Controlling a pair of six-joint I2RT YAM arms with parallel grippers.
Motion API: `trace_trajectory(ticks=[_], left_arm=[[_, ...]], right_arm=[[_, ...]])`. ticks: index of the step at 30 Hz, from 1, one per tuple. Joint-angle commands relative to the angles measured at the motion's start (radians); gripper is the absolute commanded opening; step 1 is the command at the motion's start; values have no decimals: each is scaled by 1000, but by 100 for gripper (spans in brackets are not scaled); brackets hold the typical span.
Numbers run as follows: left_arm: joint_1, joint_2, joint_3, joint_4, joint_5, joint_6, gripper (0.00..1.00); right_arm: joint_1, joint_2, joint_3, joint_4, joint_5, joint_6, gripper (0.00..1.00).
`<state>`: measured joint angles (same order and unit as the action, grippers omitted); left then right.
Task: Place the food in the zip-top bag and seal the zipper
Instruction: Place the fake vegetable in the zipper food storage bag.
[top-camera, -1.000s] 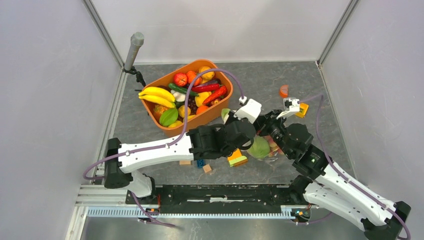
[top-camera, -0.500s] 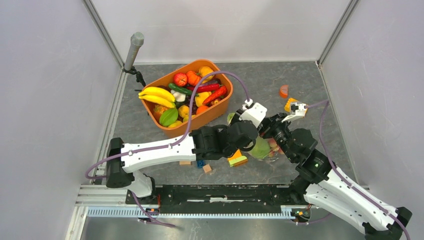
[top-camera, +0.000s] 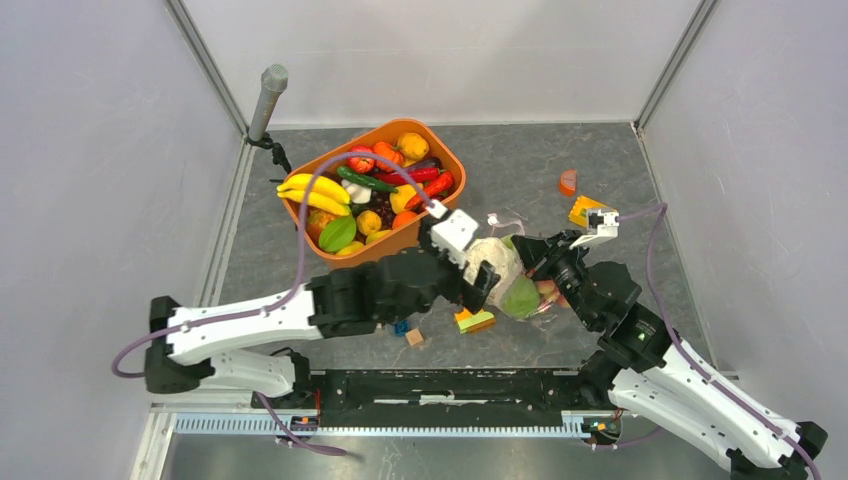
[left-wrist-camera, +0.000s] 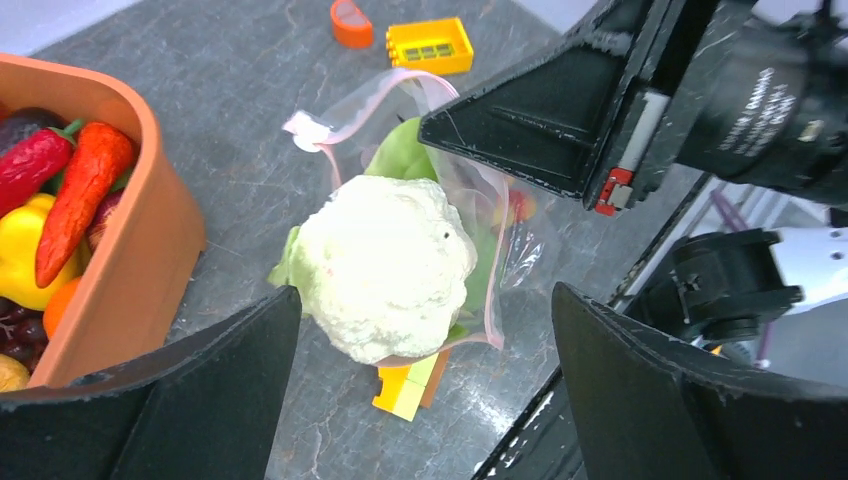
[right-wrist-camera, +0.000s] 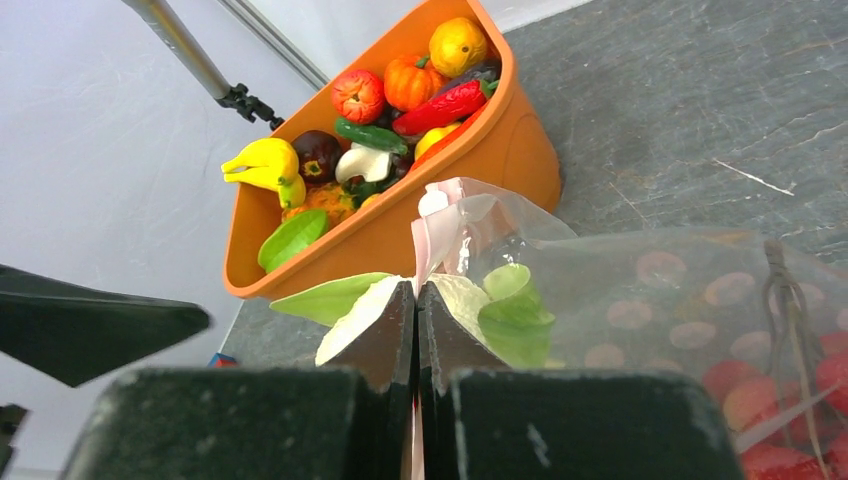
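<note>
The clear zip-top bag lies on the table with its mouth held up. Its pink zipper ends in a white slider tab. My right gripper is shut on that pink strip, seen from above as the dark right gripper. A white cauliflower sits in the bag's mouth, partly outside it, in front of a green cabbage. My left gripper hangs open just above the cauliflower and touches nothing. Red food shows through the bag.
An orange tub full of toy fruit and vegetables stands at the back left, next to a grey post. A yellow block and an orange half-disc lie at the right. Small blocks lie beneath the bag's near side.
The left gripper opened, let go of the cauliflower in the bag's mouth and drew back to the left. The right gripper kept its pinch on the zipper.
</note>
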<state>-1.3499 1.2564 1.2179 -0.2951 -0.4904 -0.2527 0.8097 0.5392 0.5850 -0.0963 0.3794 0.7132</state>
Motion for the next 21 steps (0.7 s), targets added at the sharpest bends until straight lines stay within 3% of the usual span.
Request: trace_trajectory(ticks=[1, 4, 7, 12, 18, 21], left_arm=[[8, -128, -78, 100, -31, 20, 100], [65, -167, -143, 62, 33, -38, 100], [194, -189, -239, 103, 297, -129, 100], [320, -189, -346, 246, 569, -204, 100], [340, -128, -384, 412, 706, -248, 100], [353, -93, -378, 450, 708, -264, 92]], right_arm=[[2, -8, 42, 8, 36, -14, 0], [2, -8, 45, 9, 38, -15, 0], [2, -1, 51, 18, 21, -28, 1], [2, 29, 72, 20, -33, -35, 1], [2, 44, 70, 29, -56, -36, 1], [3, 48, 71, 32, -61, -37, 1]])
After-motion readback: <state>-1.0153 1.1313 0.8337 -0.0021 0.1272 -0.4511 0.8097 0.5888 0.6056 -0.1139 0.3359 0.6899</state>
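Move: The cauliflower sits loose in the bag's mouth, about 5 cm ahead of my left hand, 3 cm to its right and 10 cm below. Inside the bag, the green cabbage is some 8 cm right of that hand, level fore and aft and 24 cm down; the yellow toy stack lies 3 cm back and about 28 cm below. From my right hand the cauliflower is about 4 cm left, 1 cm back and 8 cm lower. With fingers wide open, I first lift my left hand leftward off the bag mouth by about 4 cm, then sweep it forward and some 10 cm down beside the cauliflower, ending with a short drift back to the right. Its fingers swing some 15 degrees clockwise, pointing more to the right, and the wrist rolls. My right hand keeps pinching the bag's edge almost in place. ##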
